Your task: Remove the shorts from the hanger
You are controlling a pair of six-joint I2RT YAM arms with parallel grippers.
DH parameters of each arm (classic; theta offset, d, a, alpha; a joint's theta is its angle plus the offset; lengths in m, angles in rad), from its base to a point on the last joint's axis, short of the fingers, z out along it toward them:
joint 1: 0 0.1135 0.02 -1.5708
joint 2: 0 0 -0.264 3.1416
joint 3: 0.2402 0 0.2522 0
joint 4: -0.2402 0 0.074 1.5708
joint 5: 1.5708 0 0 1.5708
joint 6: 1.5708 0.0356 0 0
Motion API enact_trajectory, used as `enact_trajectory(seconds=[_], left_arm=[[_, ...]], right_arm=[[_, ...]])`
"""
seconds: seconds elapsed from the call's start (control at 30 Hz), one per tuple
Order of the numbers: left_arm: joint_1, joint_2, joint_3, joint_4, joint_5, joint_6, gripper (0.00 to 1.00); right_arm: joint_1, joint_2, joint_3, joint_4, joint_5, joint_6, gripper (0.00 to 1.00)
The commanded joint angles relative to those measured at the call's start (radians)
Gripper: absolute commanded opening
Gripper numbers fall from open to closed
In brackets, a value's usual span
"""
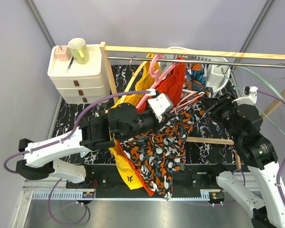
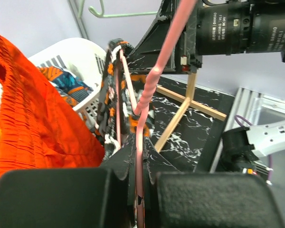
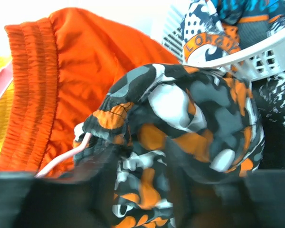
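The dark grey shorts (image 1: pixel 161 152) with orange and white blotches hang from a pink hanger (image 1: pixel 147 97), drooping toward the table's front edge. My left gripper (image 1: pixel 168 107) is shut on the hanger's thin pink wire (image 2: pixel 154 80), which runs up between the closed jaws (image 2: pixel 141 142). My right gripper (image 1: pixel 211 108) is at the shorts' bunched waistband (image 3: pixel 194 109). Its blurred fingers straddle the fabric (image 3: pixel 142 159); whether they press on it is unclear. The blue and teal shorts (image 1: pixel 197 73) lie in a white basket (image 1: pixel 218 78).
Plain orange-red shorts (image 1: pixel 173 80) and yellow shorts (image 1: pixel 126 166) hang beside the patterned pair. A metal rod (image 1: pixel 228 61) runs under a wooden bar (image 1: pixel 190 51). White drawers (image 1: pixel 78 76) carrying a green cup (image 1: pixel 80 50) stand at the back left.
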Motion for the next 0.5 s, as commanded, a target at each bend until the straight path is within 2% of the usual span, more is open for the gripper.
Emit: enact_trajectory(seconds=[0.0, 0.07, 0.13, 0.17, 0.2, 0.47], left_arm=[[0.0, -0.057, 0.0, 0.071, 0.075, -0.025, 0.0], [-0.002, -0.054, 0.001, 0.054, 0.081, -0.022, 0.0], [-0.002, -0.054, 0.003, 0.042, 0.081, -0.014, 0.0], [-0.002, -0.056, -0.003, 0.03, 0.085, -0.008, 0.0], [-0.002, -0.057, -0.009, 0.025, 0.088, 0.006, 0.0], [0.001, -0.091, -0.046, -0.05, 0.053, 0.041, 0.0]], right_arm=[[0.004, -0.001, 0.002, 0.042, 0.108, -0.031, 0.34], [0.004, 0.016, 0.018, 0.024, 0.134, -0.042, 0.19], [0.004, 0.031, 0.031, 0.0, 0.186, -0.056, 0.12], [0.004, 0.051, 0.05, -0.045, 0.213, -0.056, 0.03], [0.004, 0.064, 0.059, -0.068, 0.271, -0.062, 0.0], [0.003, 0.162, 0.153, -0.206, 0.465, -0.1, 0.0]])
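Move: The right hand, fingers half open, is almost on the patterned shorts' waistband at the hanger's far end: roughly 2 cm ahead, 1 cm left, level. The pink hanger's middle is about 8 cm left, level fore and aft; the red shorts hang some 15 cm left and 5 ahead. The white basket is roughly 18 cm ahead, 25 below, straight out. From the left hand, already holding the hanger, that waistband lies about 14 cm right and 6 ahead. Pinching the edge of the patterned waistband beside the hanger's end, the right hand shuts its fingers, then draws away to the right by about 4 cm, slightly forward and down as well, turning clockwise and tipping fingers-down as it goes. The left hand keeps its grip on the pink hanger and sinks about 2.5 cm. ##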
